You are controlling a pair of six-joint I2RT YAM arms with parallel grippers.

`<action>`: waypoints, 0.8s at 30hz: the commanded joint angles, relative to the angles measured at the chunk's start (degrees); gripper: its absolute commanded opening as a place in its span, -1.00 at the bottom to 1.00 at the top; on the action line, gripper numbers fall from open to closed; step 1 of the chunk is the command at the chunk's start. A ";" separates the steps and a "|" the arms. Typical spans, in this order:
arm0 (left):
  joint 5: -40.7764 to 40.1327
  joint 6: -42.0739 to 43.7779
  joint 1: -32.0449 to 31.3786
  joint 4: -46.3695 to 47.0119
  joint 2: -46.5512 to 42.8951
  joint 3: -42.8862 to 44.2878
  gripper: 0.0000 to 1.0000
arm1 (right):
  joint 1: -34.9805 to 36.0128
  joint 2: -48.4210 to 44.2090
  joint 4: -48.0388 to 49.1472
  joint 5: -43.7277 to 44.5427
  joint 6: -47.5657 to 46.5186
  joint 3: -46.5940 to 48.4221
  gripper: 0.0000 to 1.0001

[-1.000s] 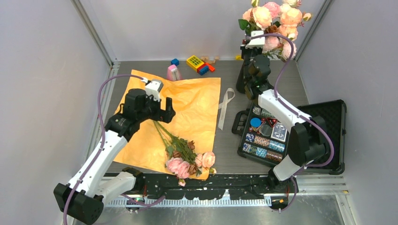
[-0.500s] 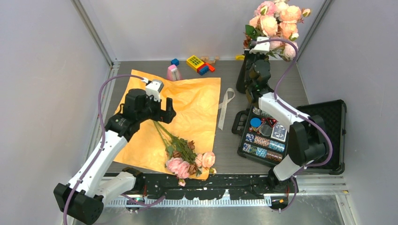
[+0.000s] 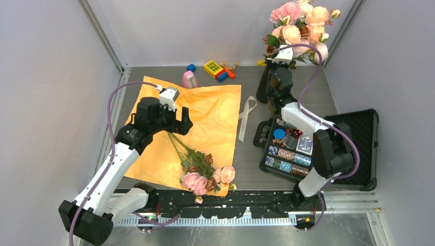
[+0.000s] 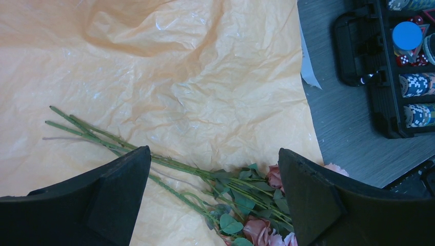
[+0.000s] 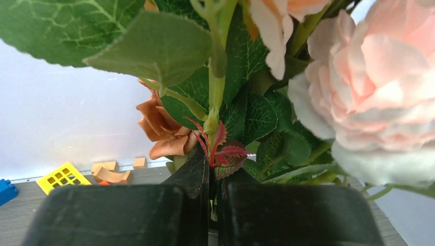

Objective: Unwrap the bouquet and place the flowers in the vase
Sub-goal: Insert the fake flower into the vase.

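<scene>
The bouquet is undone: its orange paper (image 3: 205, 110) lies spread flat, with the cream ribbon (image 3: 248, 114) on the table beside it. Some flowers (image 3: 202, 171) lie on the paper, stems (image 4: 128, 146) pointing to the back left. My left gripper (image 3: 177, 123) (image 4: 212, 150) hovers open above those stems, nothing between its fingers. My right gripper (image 3: 281, 51) (image 5: 214, 189) is shut on the stems of a second bunch of flowers (image 3: 300, 23) (image 5: 379, 87), held upright high at the back right. The black vase (image 3: 262, 84) stands just below it, partly hidden by the arm.
A pink metronome (image 3: 190, 79), a blue block (image 3: 191, 67) and yellow and red toy blocks (image 3: 218, 70) stand along the back edge. An open black case of poker chips (image 3: 302, 148) fills the right side. Grey walls close in left, right and behind.
The right gripper has shifted slightly at the back right with its bunch, and the blooms have swung a little to the left. The left arm has not moved.
</scene>
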 commanded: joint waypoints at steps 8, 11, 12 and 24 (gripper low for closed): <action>0.94 0.58 0.09 1.43 -0.84 -0.18 0.95 | -0.39 -0.17 -1.53 1.94 2.73 -1.01 -0.65; 0.86 0.58 0.10 1.45 -0.85 -0.18 0.95 | -0.39 -0.57 -1.64 1.87 2.65 -1.34 -0.54; 0.88 0.58 0.10 1.43 -0.90 -0.20 0.95 | -0.39 -0.59 -1.73 1.86 2.60 -1.39 -0.50; 0.54 0.58 0.09 1.35 -0.78 -0.09 0.95 | -0.39 -1.73 -2.76 1.67 2.59 -2.41 -0.15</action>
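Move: The flower stem is already pinched in the right hand, above the black vase, whose middle lies about 2 cm ahead of that hand and 20 cm below. The flowers already standing in the vase crowd in about 5 cm ahead, 4 cm to the right and a little higher. On the table some 30 cm below, the loose ribbon lies 6 cm back and 7 cm left, the chip case about 17 cm back and 10 cm right. From the idle left hand the vase lies some 22 cm ahead, 29 cm right and 10 cm lower. The held stem goes on down towards the vase mouth as the right hand sinks almost straight, about 4 cm, fingertips tipping some 5 degrees down. After the first bit of this descent the fingers begin to part and keep widening to over a third open while still sinking, ending close above the vase rim and letting go of the stem. ##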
